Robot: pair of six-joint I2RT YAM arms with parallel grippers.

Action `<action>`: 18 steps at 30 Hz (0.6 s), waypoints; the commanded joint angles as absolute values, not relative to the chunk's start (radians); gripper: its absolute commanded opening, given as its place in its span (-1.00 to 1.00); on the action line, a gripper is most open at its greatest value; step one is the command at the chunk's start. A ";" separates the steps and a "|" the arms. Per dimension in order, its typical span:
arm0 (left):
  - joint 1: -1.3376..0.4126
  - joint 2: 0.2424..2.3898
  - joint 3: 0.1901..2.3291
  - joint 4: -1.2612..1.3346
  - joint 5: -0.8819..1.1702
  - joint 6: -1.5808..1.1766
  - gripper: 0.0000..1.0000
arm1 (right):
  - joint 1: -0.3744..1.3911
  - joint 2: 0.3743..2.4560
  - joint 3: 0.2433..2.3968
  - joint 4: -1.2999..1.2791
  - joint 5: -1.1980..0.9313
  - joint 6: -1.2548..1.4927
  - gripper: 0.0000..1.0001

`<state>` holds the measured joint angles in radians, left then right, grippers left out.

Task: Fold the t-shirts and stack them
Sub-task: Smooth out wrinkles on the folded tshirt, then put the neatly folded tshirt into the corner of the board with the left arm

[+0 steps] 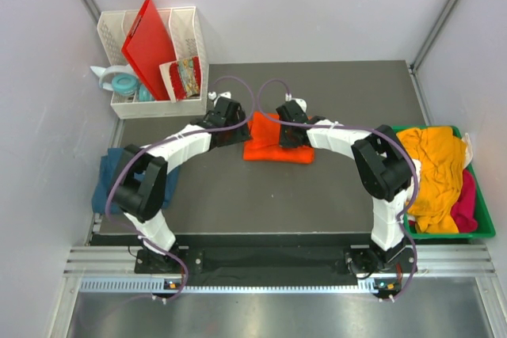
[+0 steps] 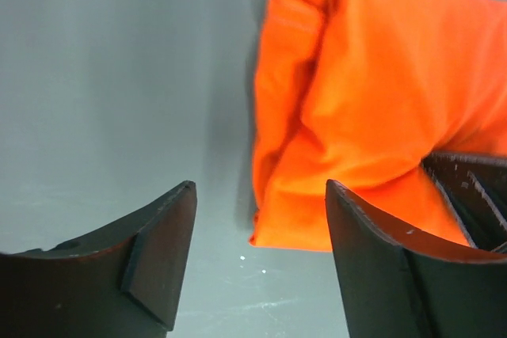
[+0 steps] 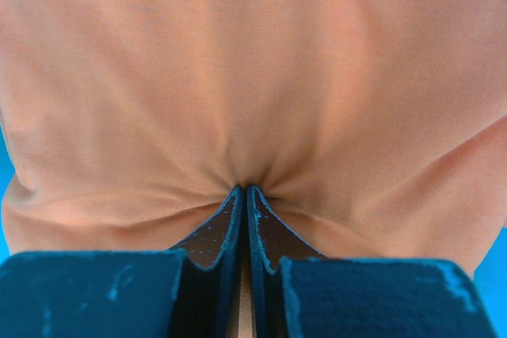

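A bright orange t-shirt (image 1: 273, 148) lies folded in a thick bundle at the middle back of the dark table (image 1: 238, 203). My left gripper (image 1: 236, 128) stands open at the bundle's left edge; in the left wrist view its jaws (image 2: 260, 187) hold nothing, and the orange t-shirt (image 2: 372, 100) lies just ahead and to the right. My right gripper (image 1: 289, 128) is shut on the orange t-shirt (image 3: 253, 77), and the cloth puckers at its tips (image 3: 245, 189). A dark teal-blue t-shirt (image 1: 107, 184) lies at the table's left edge. Mustard-yellow (image 1: 432, 172) and pink (image 1: 467, 199) t-shirts are heaped at the right.
The heap lies in a green bin (image 1: 487, 227) off the table's right side. A white rack (image 1: 186, 29) at the back left holds a red plastic board (image 1: 150, 45) and a snack packet (image 1: 186, 77). Grey walls close in on both sides.
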<state>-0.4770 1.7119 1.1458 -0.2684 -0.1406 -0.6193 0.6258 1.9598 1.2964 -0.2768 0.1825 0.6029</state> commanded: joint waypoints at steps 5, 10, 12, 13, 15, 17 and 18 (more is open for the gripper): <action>-0.540 1.799 1.199 -0.212 -0.098 -0.601 0.47 | 0.655 1.988 1.305 -0.351 0.144 0.595 -0.93; -0.542 1.828 1.212 -0.199 -0.109 -0.603 0.50 | 0.655 1.990 1.313 -0.353 0.143 0.591 -0.93; -0.543 1.851 1.226 -0.207 -0.112 -0.601 0.50 | 0.653 1.993 1.319 -0.357 0.141 0.589 -0.93; -0.543 1.861 1.230 -0.210 -0.112 -0.600 0.50 | 0.653 1.994 1.321 -0.359 0.141 0.589 -0.93; -0.541 1.890 1.246 -0.222 -0.115 -0.603 0.50 | 0.653 1.996 1.327 -0.359 0.140 0.588 -0.93; -0.543 1.911 1.252 -0.229 -0.120 -0.604 0.50 | 0.653 1.997 1.331 -0.360 0.140 0.588 -0.93; -0.542 1.919 1.252 -0.233 -0.126 -0.604 0.49 | 0.653 1.997 1.331 -0.360 0.138 0.589 -0.93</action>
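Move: The middle of the folded orange t-shirt lies about 8 cm to the left hand's right, 2 cm ahead and 6 cm below. The shut right fingers rest on it, some 11 cm right of the left hand, level fore-and-aft and 5 cm lower. The blue folded shirt is roughly 31 cm left and 11 cm back. From the right hand, the orange shirt's middle is about 2 cm ahead, 3 cm left and 1 cm below. Left hand, fingers still open, sinks and moves right, about 4 cm each, towards the t-shirt beside the resting right fingers. ##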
